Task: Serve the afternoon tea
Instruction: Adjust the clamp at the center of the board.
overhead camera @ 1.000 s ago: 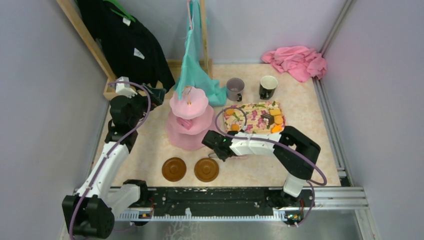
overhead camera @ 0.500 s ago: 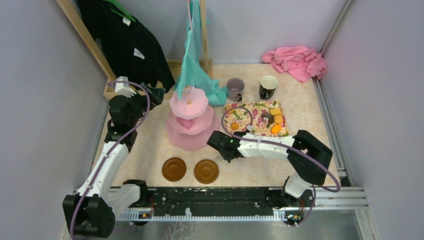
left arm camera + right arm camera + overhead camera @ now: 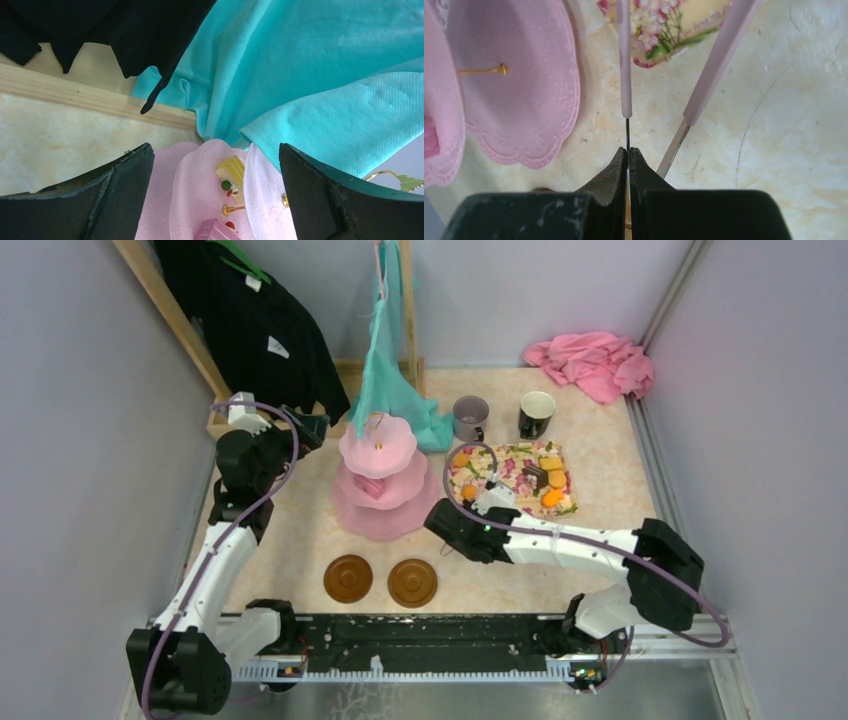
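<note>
The pink three-tier stand stands left of centre, with a yellow cake and a pink cake on its tiers. My left gripper hovers wide open beside the stand, holding nothing. My right gripper sits low between the stand and the floral tray. It is shut on the thin metal arm of what look like pink-tipped tongs. Orange cakes and a brown cake lie on the tray. The grey mug and black mug stand behind it.
Two brown discs lie near the front. Teal fabric hangs over the stand's back, black clothing hangs at the back left. A pink cloth is bunched in the far right corner.
My right arm has stretched out, its elbow swinging right and toward the front, uncovering the tray. Its jaws have closed the last bit. The left arm has not moved.
</note>
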`<state>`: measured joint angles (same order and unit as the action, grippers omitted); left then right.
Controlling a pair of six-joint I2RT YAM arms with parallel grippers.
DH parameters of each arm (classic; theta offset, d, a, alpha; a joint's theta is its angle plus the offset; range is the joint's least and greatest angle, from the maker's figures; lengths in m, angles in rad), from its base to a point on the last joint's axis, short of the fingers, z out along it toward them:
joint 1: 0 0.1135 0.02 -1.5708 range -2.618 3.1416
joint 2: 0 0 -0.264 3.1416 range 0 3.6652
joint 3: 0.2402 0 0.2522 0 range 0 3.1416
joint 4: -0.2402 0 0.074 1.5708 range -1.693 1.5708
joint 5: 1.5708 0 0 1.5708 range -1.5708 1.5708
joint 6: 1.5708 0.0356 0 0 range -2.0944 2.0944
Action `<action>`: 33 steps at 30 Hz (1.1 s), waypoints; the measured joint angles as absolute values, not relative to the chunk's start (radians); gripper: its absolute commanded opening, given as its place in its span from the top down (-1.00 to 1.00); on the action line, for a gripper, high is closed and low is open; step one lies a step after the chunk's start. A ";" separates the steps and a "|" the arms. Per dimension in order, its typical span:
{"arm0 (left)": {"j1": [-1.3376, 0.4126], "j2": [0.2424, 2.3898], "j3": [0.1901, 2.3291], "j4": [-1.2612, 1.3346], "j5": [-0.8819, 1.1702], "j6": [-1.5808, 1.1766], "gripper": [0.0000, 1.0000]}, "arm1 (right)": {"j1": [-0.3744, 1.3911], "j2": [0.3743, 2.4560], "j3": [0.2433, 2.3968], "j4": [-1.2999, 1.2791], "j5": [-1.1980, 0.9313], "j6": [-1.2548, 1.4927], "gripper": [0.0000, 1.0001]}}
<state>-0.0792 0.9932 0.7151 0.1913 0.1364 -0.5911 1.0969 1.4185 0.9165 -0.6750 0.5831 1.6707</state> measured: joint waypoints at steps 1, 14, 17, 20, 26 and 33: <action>-0.077 0.993 0.715 0.194 0.137 -0.591 -0.98 | 1.097 1.401 0.907 -0.656 0.585 1.615 1.00; -0.071 0.993 0.715 0.201 0.138 -0.591 -0.99 | 1.151 1.283 0.781 -0.401 0.353 0.739 1.00; -0.071 0.993 0.715 0.200 0.137 -0.587 -0.98 | 1.188 1.328 0.805 -0.421 0.303 0.624 1.00; -0.071 0.993 0.715 0.200 0.134 -0.584 -0.98 | 1.209 1.354 0.808 -0.432 0.255 0.542 1.00; -0.071 0.999 0.715 0.200 0.131 -0.582 -0.98 | 1.217 1.372 0.808 -0.456 0.203 0.423 1.00; -0.070 1.013 0.715 0.200 0.132 -0.582 -0.98 | 1.217 1.411 0.834 -0.468 0.217 0.324 1.00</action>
<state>-0.0700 1.0130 0.7151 0.2005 0.1318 -0.5819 1.2175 1.4113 0.8341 -0.4683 0.2169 0.3244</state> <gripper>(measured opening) 0.993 0.008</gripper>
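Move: The right gripper already pinches the pink-handled clamp. The right brown saucer lies about 8 cm back, 8 cm left and 8 cm below it; the left saucer is some 7 cm back and 21 cm left. The floral tray's middle is roughly 12 cm ahead and 11 cm right, the cake stand 10 cm ahead and 14 cm left. From the left hand, the right saucer lies about 23 cm back, 18 cm right, 27 cm down. Keep the clamp pinched in the shut right fingers and turn the wrist counter-clockwise by some 80 degrees, mostly about the line of the fingers. Meanwhile bring the right gripper back about 7 cm, away from the tray, sinking some 3 cm and easing slightly left, to the bare board just right of the right saucer. ##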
